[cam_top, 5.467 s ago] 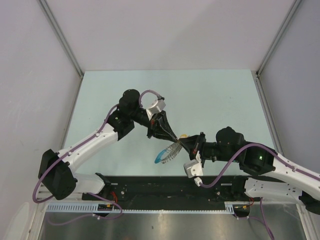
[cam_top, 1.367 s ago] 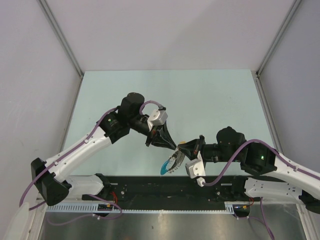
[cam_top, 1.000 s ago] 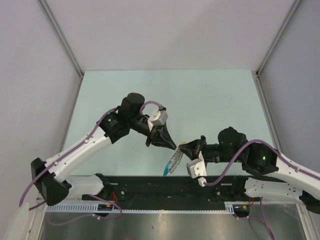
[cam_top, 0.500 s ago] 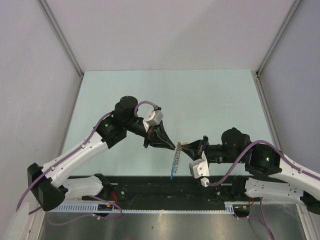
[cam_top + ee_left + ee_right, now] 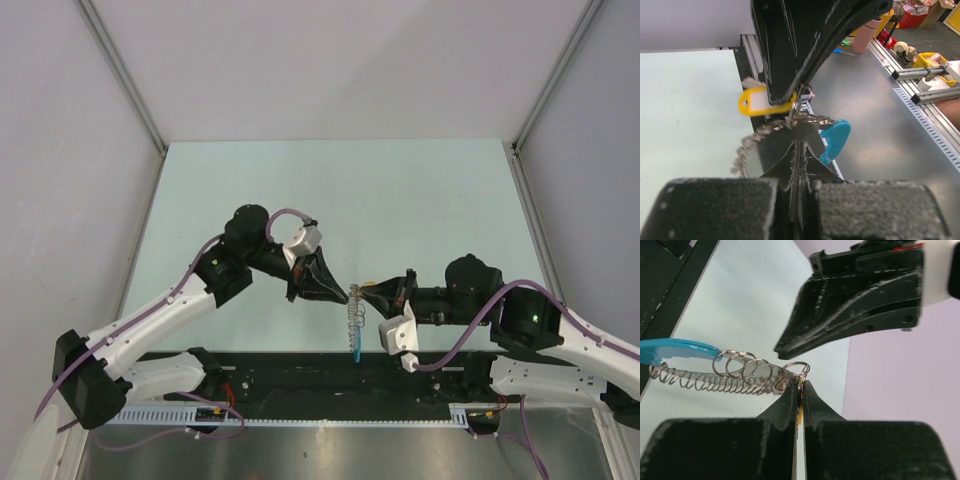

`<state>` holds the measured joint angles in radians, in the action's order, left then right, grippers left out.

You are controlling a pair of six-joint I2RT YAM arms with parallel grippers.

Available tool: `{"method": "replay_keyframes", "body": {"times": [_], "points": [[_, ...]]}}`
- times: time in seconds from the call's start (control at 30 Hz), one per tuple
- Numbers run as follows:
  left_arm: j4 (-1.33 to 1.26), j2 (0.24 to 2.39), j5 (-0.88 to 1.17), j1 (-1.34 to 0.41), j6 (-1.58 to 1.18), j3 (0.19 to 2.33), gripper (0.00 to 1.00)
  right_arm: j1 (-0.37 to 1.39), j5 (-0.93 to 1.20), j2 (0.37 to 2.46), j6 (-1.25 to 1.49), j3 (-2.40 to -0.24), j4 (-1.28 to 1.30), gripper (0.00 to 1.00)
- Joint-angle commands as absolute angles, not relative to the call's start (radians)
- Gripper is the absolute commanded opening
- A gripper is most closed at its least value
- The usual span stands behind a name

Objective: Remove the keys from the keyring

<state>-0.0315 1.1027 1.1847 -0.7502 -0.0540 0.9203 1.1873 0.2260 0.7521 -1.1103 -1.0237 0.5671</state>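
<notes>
The keys (image 5: 354, 320) hang in the air between my two grippers: small silvery rings (image 5: 742, 368), a wire coil (image 5: 705, 384) and a blue piece (image 5: 675, 349) at the end. The thin keyring (image 5: 798, 363) sits at the tip of my right gripper (image 5: 800, 385), which is shut on a yellow tag (image 5: 759, 101) joined to the ring. My left gripper (image 5: 796, 145) is shut, its tip (image 5: 781, 351) just above the rings, with nothing seen between its fingers. From above, the left gripper (image 5: 343, 296) and right gripper (image 5: 364, 293) meet tip to tip.
The pale green table (image 5: 400, 200) lies below, walled by grey panels on three sides. A black rail (image 5: 300, 372) with the arm bases runs along the near edge, right under the blue piece (image 5: 357, 350).
The bunch, fanned out to the lower left a second ago, now hangs straight down. The left arm has drawn back and lowered its elbow; both gripper tips stay together.
</notes>
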Motion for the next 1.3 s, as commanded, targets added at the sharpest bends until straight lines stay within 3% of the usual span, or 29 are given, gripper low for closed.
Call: {"method": "replay_keyframes", "body": {"times": [0.0, 0.13, 0.17, 0.27, 0.53, 0.8, 1.27], "points": [[-0.084, 1.060, 1.160, -0.742, -0.094, 0.873, 0.00, 1.187, 0.207, 0.750, -1.131, -1.077, 0.449, 0.00], [-0.075, 1.055, 1.143, -0.742, -0.089, 0.876, 0.04, 1.187, 0.216, 0.759, -1.137, -1.077, 0.463, 0.00], [-0.060, 1.054, 1.137, -0.742, -0.078, 0.888, 0.13, 1.187, 0.215, 0.761, -1.137, -1.077, 0.472, 0.00], [0.096, 1.055, 1.109, -0.739, 0.039, 0.939, 0.25, 1.187, 0.222, 0.758, -1.140, -1.077, 0.483, 0.00], [0.330, 1.066, 1.109, -0.704, 0.242, 1.081, 0.42, 1.187, 0.247, 0.747, -1.144, -1.077, 0.505, 0.00], [0.301, 1.135, 1.233, -0.707, 0.180, 1.141, 0.43, 1.186, 0.249, 0.752, -1.149, -1.077, 0.489, 0.00], [0.232, 1.181, 1.275, -0.749, 0.124, 1.141, 0.46, 1.187, 0.264, 0.778, -1.138, -1.078, 0.474, 0.00]]}}
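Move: Just off the left hand's shut fingertips, about 2 cm to its right and 1 cm forward at nearly the same height, is the small metal keyring; from the right hand, it lies some 2 cm to the left at about the same height. The yellow tag is roughly 4 cm to the left hand's right and 2 cm ahead, about level. The ringed plate's blue handle lies about 7 cm back, 2 cm right and 3 cm lower. Opening from shut to nearly half, the left fingers first dip about 1.5 cm past the keyring, then sweep forward and up, some 3.5 cm in height, tilting their tips slightly up. The hand then eases a little back and to the right, leaving its parted tips facing the keyring. The right hand stays nearly still, keeping its pinch at the keyring and tag. ##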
